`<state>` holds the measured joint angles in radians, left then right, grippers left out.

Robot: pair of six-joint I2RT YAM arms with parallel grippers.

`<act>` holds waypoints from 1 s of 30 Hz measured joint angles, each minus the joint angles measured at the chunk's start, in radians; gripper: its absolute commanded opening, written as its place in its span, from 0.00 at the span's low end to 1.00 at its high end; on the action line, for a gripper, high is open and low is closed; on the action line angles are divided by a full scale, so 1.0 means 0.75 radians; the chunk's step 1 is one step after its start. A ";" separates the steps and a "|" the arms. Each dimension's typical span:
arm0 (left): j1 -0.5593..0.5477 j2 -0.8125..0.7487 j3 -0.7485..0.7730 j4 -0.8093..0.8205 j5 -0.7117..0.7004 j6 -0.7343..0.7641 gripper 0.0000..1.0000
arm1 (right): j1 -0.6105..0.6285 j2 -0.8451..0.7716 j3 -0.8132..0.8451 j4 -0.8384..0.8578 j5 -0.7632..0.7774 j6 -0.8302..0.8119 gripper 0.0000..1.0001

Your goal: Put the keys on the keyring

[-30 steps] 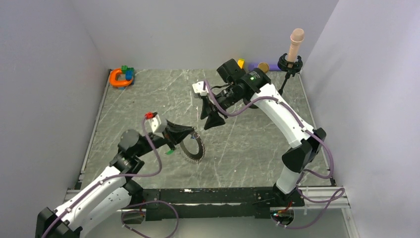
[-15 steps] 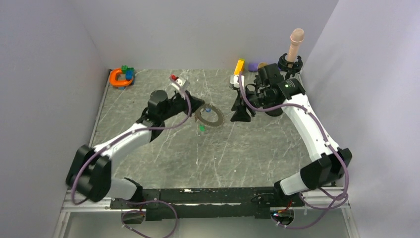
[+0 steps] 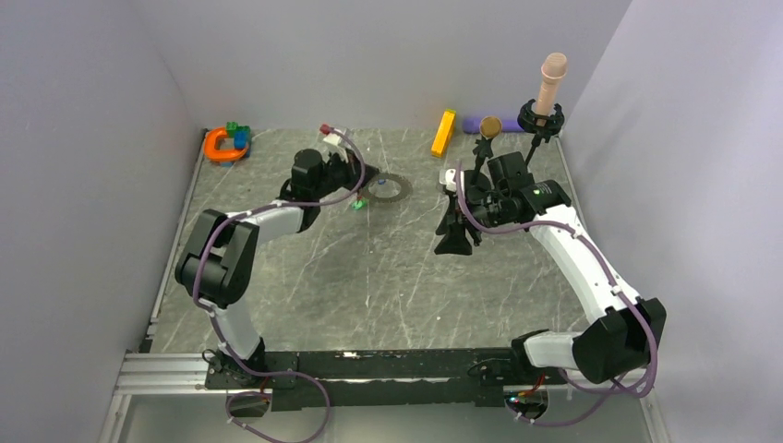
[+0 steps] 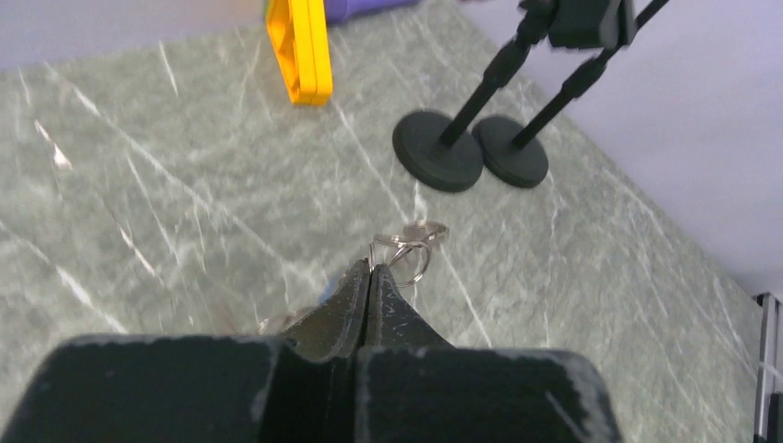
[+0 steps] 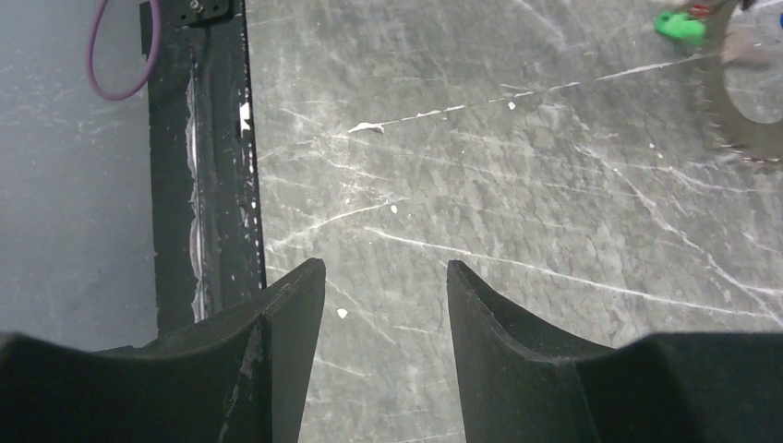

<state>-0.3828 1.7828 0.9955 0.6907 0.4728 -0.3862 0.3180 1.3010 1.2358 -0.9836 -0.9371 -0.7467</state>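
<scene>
The keyring [image 3: 407, 188], a flat silvery toothed ring, is held up by my left gripper over the far middle of the table, and its edge shows in the right wrist view [image 5: 739, 143]. A green key [image 3: 355, 205] [image 5: 680, 26] and a blue key [image 3: 380, 182] sit by its left edge. My left gripper [image 3: 367, 175] [image 4: 370, 268] is at that edge, jaws pressed shut, with thin wire loops [image 4: 417, 232] sticking out from between the tips. My right gripper [image 3: 452, 242] [image 5: 386, 266] hovers to the right of the ring, open, with only bare table between its fingers.
A yellow bar [image 3: 444, 133] [image 4: 300, 51] and a purple piece [image 3: 473, 124] lie at the back. Two thin stands with round black bases [image 4: 437, 163] rise at the back right, one topped by a pink cylinder [image 3: 553, 76]. An orange horseshoe toy [image 3: 224, 144] sits back left.
My left arm swung from the near middle out to the far middle, and the keyring and keys travelled with it. My right gripper moved right and nearer, and opened slightly.
</scene>
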 measured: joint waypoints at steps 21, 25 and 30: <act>0.030 0.066 -0.122 -0.213 0.005 0.011 0.27 | -0.118 -0.124 -0.162 0.134 -0.109 0.064 0.57; 0.030 -0.052 -0.412 -0.255 -0.003 0.017 0.99 | -0.127 -0.137 -0.172 0.140 -0.126 0.070 0.57; 0.040 -0.444 -0.520 -0.364 -0.032 0.047 0.99 | -0.135 -0.167 -0.186 0.153 -0.133 0.074 0.58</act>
<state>-0.3531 1.4502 0.6056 0.4175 0.4488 -0.3508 0.2165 1.1759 1.0962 -0.8692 -1.0367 -0.6910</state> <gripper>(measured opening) 0.991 0.575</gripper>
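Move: The keyring with its keys is still pinched in the left hand. The bare patch of table where it will lie is about 3 cm back, 2 cm left and 16 cm below that hand. From the hand, the yellow block lies some 20 cm ahead and 15 cm right, and the short stand's base about 5 cm ahead and 20 cm right. From the empty right hand, that patch is roughly 18 cm ahead, 14 cm left and 21 cm down. The keyring is carried up about 6 cm and slightly forward by the left hand, then brought quickly down towards the table, with the hand swinging back and somewhat left as its fingers tip down. The shut fingers part on the way and spread wide near the table to let go of it. The empty hand then rises some 5 cm clear. ##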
